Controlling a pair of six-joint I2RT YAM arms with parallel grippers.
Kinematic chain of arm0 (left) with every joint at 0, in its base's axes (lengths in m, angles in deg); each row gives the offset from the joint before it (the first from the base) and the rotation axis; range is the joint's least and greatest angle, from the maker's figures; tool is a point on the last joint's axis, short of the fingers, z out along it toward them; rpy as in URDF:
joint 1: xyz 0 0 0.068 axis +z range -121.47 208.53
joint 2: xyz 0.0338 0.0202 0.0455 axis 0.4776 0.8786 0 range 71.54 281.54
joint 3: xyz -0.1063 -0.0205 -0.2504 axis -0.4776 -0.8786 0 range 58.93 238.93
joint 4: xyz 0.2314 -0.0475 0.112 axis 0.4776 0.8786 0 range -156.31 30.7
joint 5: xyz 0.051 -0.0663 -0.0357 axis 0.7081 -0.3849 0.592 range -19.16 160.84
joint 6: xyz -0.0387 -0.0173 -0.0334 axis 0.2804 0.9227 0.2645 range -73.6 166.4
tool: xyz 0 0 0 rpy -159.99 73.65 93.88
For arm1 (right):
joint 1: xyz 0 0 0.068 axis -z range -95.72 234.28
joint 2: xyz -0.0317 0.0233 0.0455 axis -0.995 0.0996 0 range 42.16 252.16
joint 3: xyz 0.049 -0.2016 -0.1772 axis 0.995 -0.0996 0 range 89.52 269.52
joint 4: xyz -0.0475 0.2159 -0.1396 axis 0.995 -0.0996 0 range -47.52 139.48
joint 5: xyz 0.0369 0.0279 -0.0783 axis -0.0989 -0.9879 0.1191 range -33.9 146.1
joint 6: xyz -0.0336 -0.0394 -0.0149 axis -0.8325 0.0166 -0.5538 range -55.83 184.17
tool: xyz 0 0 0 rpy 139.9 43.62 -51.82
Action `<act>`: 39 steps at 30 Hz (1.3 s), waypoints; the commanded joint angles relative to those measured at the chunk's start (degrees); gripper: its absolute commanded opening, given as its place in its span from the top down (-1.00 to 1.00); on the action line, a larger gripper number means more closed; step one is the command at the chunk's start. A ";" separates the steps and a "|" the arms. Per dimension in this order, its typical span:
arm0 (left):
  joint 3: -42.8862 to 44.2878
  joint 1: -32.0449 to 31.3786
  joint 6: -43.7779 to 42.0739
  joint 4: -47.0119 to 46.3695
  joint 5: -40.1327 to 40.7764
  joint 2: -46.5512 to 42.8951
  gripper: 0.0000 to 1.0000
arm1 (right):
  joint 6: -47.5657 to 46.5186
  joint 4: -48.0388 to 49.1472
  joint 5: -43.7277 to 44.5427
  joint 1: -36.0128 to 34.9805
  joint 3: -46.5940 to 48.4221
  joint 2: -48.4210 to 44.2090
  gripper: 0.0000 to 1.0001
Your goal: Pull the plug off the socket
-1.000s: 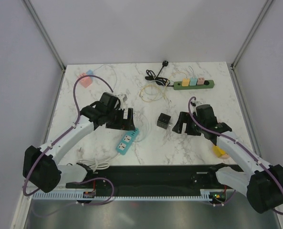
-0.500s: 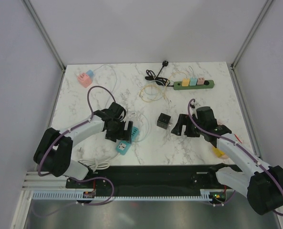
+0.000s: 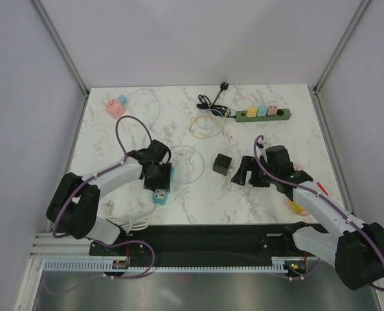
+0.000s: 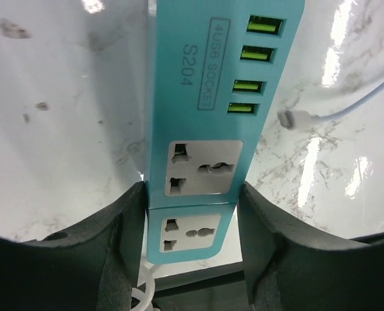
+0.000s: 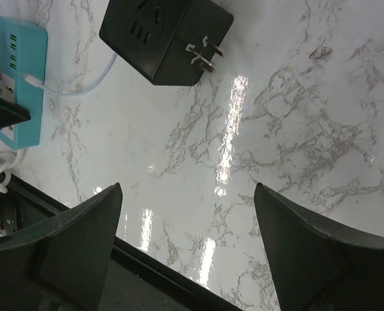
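A teal power strip (image 3: 159, 195) (image 4: 204, 97) with green USB ports and two empty wall sockets lies near the table's front left. My left gripper (image 3: 158, 179) (image 4: 192, 194) straddles its socket end, both fingers (image 4: 124, 220) pressed against its sides. A white USB plug (image 4: 286, 118) on a pale blue cable lies at the strip's right edge beside the USB ports; I cannot tell if it is seated. My right gripper (image 3: 245, 173) (image 5: 188, 194) hangs open over bare marble, just right of a black cube socket (image 3: 222, 164) (image 5: 166, 35).
The strip's white cord (image 3: 130, 225) coils at the front edge. At the back lie a green strip with pastel plugs (image 3: 263, 113), a black cable (image 3: 211, 100), thin looped wires (image 3: 208, 124) and a pink-blue adapter (image 3: 116, 105). Small yellow and pink items (image 3: 300, 208) lie right.
The left arm drew back toward the front edge and its fingers closed onto the teal strip, which has turned and slid a little to the left. The right arm barely moved.
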 commanded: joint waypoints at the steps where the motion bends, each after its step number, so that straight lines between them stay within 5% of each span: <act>1: 2.44 1.43 4.57 5.00 9.68 -4.48 -0.01 | -0.06 2.81 -1.03 0.24 0.03 0.52 -0.82; 4: 2.18 6.86 6.07 7.55 11.36 -7.55 0.14 | -0.33 3.34 -1.99 0.24 0.55 1.75 -0.82; 10: 1.82 21.72 5.99 7.74 9.42 -12.65 0.81 | -1.47 3.43 -2.52 0.15 2.14 2.90 -0.82; 19: 12.01 37.54 2.21 5.11 13.37 -5.64 0.95 | -2.61 2.99 -3.31 0.24 2.05 3.43 -0.81; 24: 21.30 41.59 0.28 5.17 13.57 8.65 0.93 | -2.70 2.99 -3.22 0.24 2.05 3.43 -0.81; 29: 25.28 43.18 1.07 4.66 14.95 15.11 0.69 | -3.05 2.64 -2.96 0.15 2.22 2.64 -0.81; 30: 26.16 43.27 1.15 4.66 15.14 15.46 0.44 | -3.40 2.46 -2.79 0.24 2.57 2.55 -0.82; 31: 26.34 43.35 1.42 4.57 15.49 15.81 -0.14 | -3.58 2.20 -2.70 0.24 2.84 2.55 -0.81; 35: 27.66 43.53 2.03 4.66 18.91 15.47 -0.99 | -4.46 2.02 -2.43 0.24 3.45 3.51 -0.82; 39: 32.04 43.36 1.42 4.66 18.40 15.11 -0.99 | -4.63 2.11 -3.75 0.24 3.80 5.97 -0.82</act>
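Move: The teal socket strip is already pinched in the left hand; the bare spot by the table's left edge where it is to go lies about 25 cm to the left and 13 cm ahead, at nearly the hand's own height. The pink plug is some 40 cm ahead and 28 cm left, the black adapter 12 cm ahead and 27 cm right, the white cord coil 15 cm back and 11 cm left. From the right hand that spot is roughly 56 cm left, 5 cm ahead and 6 cm lower. The socket strip, still gripped by the left hand, is lifted about 7 cm while being swept left and then increasingly forward, some 25 cm left in all, turning about 50 degrees counter-clockwise. Going on forward, the hand lowers it to the table by the left edge, opens wide to let go, and starts to rise. ##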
